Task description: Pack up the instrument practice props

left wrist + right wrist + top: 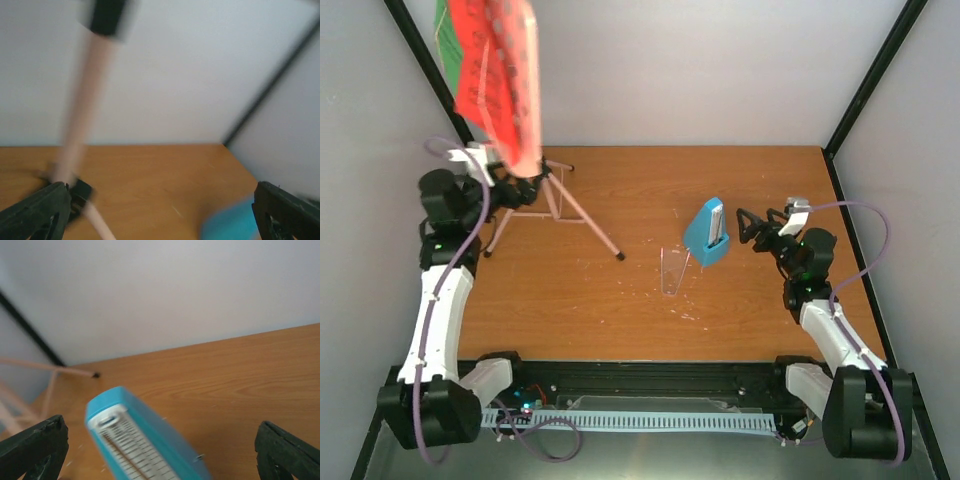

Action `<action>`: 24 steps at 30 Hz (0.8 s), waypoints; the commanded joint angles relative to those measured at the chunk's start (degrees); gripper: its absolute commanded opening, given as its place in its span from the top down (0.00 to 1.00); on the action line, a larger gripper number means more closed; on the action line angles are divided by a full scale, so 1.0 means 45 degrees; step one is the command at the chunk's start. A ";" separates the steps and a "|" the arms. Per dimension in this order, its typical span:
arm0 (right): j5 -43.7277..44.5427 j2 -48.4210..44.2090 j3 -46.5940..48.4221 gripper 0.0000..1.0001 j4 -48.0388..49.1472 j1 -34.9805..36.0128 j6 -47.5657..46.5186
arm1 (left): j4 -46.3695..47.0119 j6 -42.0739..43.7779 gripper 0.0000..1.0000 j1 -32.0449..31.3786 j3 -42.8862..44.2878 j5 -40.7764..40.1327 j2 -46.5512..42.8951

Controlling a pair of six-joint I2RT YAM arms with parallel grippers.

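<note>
The pink music stand rises at the back left on its tripod legs. Its hole-punched desk carries a red sheet with a green sheet behind it. My left gripper is open beside the stand's pole. In the left wrist view the blurred pole passes close to my left finger. The blue metronome stands mid-table, and its clear cover lies in front of it. My right gripper is open just right of the metronome, with nothing held.
White walls with black frame posts enclose the wooden table. A stand leg's black foot reaches toward mid-table. The arm bases and a cable rail line the near edge.
</note>
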 commanded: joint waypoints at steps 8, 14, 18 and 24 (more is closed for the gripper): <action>-0.3963 0.2212 0.0465 0.00 0.1295 0.1091 -0.0715 | -0.1828 0.4050 0.01 -0.3871 -0.1414 0.0304 -0.0039; -0.2192 0.2094 0.0369 0.00 0.0724 0.1809 -0.1546 | -0.1690 0.3844 0.01 -0.3867 -0.1509 0.0406 -0.0174; 0.0138 0.1867 0.0288 0.01 0.0092 0.1811 -0.1534 | -0.1816 0.3794 0.01 -0.3867 -0.1505 -0.0105 -0.0249; 0.0428 0.2839 0.0800 0.04 -0.0211 0.1811 -0.1600 | -0.1843 0.3891 0.00 -0.3857 -0.1593 -0.0595 -0.0540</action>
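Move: The metronome stands some 11 cm to the right hand's left, about level with it in depth and roughly 11 cm lower; the clear cover lies about 8 cm to the left of the metronome and 7 cm nearer. From the raised left hand the metronome is about 40 cm right, 3 cm ahead and 28 cm below, with the music stand's pole barely 5 cm ahead, 2 cm left and some 4 cm lower. The music stand, already swinging, is pushed along to the right by the left hand, which sweeps about 11 cm right past the pole and a little back, turning clockwise, then sinks some 9 cm and steadies facing the metronome. Towards the metronome's face the right hand swings about 8 cm left while sinking, then comes back 3 cm right; both grippers stay open. ##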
